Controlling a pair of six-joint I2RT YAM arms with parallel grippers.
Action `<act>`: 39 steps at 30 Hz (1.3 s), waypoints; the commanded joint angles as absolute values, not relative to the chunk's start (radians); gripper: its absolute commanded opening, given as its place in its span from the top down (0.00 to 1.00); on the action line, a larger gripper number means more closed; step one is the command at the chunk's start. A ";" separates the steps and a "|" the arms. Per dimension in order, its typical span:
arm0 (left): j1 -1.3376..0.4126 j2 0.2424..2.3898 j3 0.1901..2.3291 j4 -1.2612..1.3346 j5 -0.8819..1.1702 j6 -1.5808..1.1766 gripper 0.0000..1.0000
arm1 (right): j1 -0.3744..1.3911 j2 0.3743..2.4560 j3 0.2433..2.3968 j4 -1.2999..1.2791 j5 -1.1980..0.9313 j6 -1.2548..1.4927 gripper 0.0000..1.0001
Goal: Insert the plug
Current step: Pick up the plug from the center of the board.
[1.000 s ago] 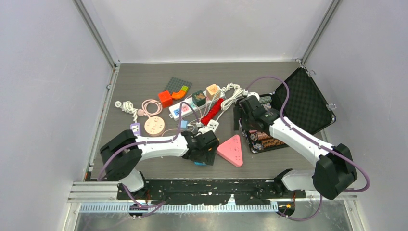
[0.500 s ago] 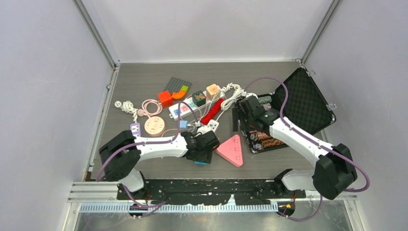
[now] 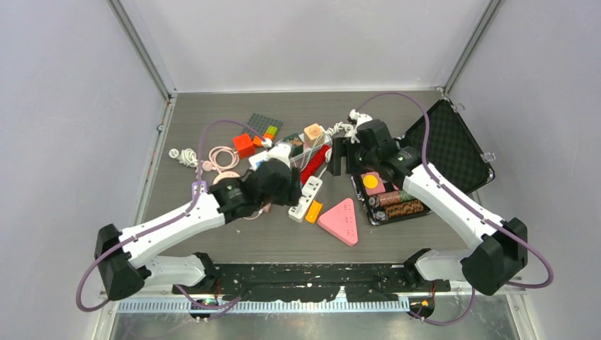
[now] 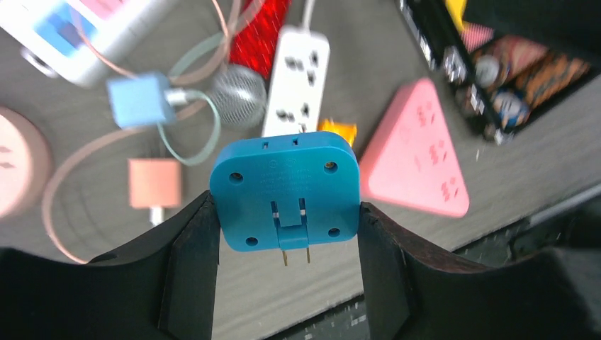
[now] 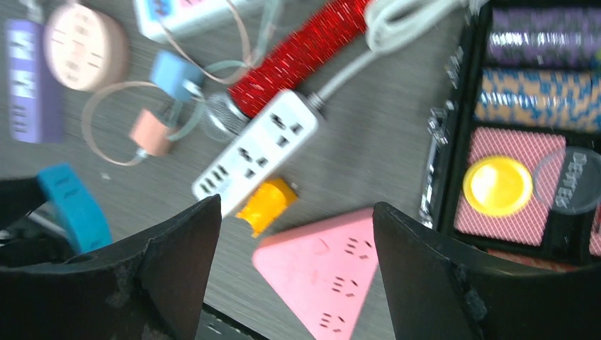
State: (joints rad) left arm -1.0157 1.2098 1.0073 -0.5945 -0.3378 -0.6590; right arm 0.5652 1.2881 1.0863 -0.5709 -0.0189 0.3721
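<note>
My left gripper [image 4: 285,207] is shut on a blue square plug [image 4: 285,188], held above the table with its two brass pins sticking out below. In the top view this gripper [image 3: 278,181] hovers beside the white power strip [image 3: 306,197], which also shows below the plug [image 4: 296,81]. The plug's edge is seen at the left of the right wrist view [image 5: 73,207]. My right gripper [image 5: 296,207] is open and empty, above a pink triangular power strip [image 5: 328,273] and an orange toy block. From above, the right gripper [image 3: 340,157] sits by the case's left edge.
An open black case [image 3: 439,152] with poker chips lies at the right. A red glitter tube [image 3: 314,163], cables, coloured blocks [image 3: 244,144] and a studded grey plate [image 3: 264,125] crowd the middle back. The pink triangular strip [image 3: 343,220] lies toward the front.
The left gripper closed on the blue plug near the front and lifted it up and back toward the white strip. The right arm rose and drew back.
</note>
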 commanded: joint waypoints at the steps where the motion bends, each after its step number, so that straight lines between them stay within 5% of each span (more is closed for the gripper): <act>1: -0.879 1.148 1.102 -0.545 -0.295 -0.522 0.56 | 0.564 1.216 1.211 -0.482 -0.113 0.374 0.17; 7: -0.708 1.151 1.241 -0.585 -0.186 -0.524 0.54 | 0.577 1.213 1.223 -0.292 -0.297 0.340 0.17; 22: -0.672 1.099 1.230 -0.420 -0.018 -0.135 0.54 | 0.703 1.352 1.490 -0.277 -0.257 0.361 0.19; 36: -0.672 1.004 1.159 -0.323 0.117 -0.005 0.49 | 0.709 1.447 1.609 -0.458 -0.420 0.303 0.42; 39: -0.672 0.993 1.148 -0.310 0.122 -0.005 0.48 | 0.711 1.479 1.646 -0.484 -0.447 0.299 0.56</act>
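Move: The left hand already holds the blue plug; the right gripper it is to meet stands about 8 cm farther forward and 13 cm to its right, at much the same height. From the right hand, that plug lies some 13 cm left and 8 cm back. About 15 cm below the left hand, the small white strip lies 4 cm ahead and 4 cm right, and the red microphone 12 cm ahead and 4 cm right. Upward, both hands rise to meet: the left carries the blue plug up about 15 cm and some 8 cm forward, then eases back slightly, tipping its fingertips up some 30 degrees and turning clockwise with its grip kept. The right climbs about 20 cm while swinging left, rolls and turns counter-clockwise, then sinks a little beside the plug's upper corner, its fingers part-closing; contact isn't clear. ##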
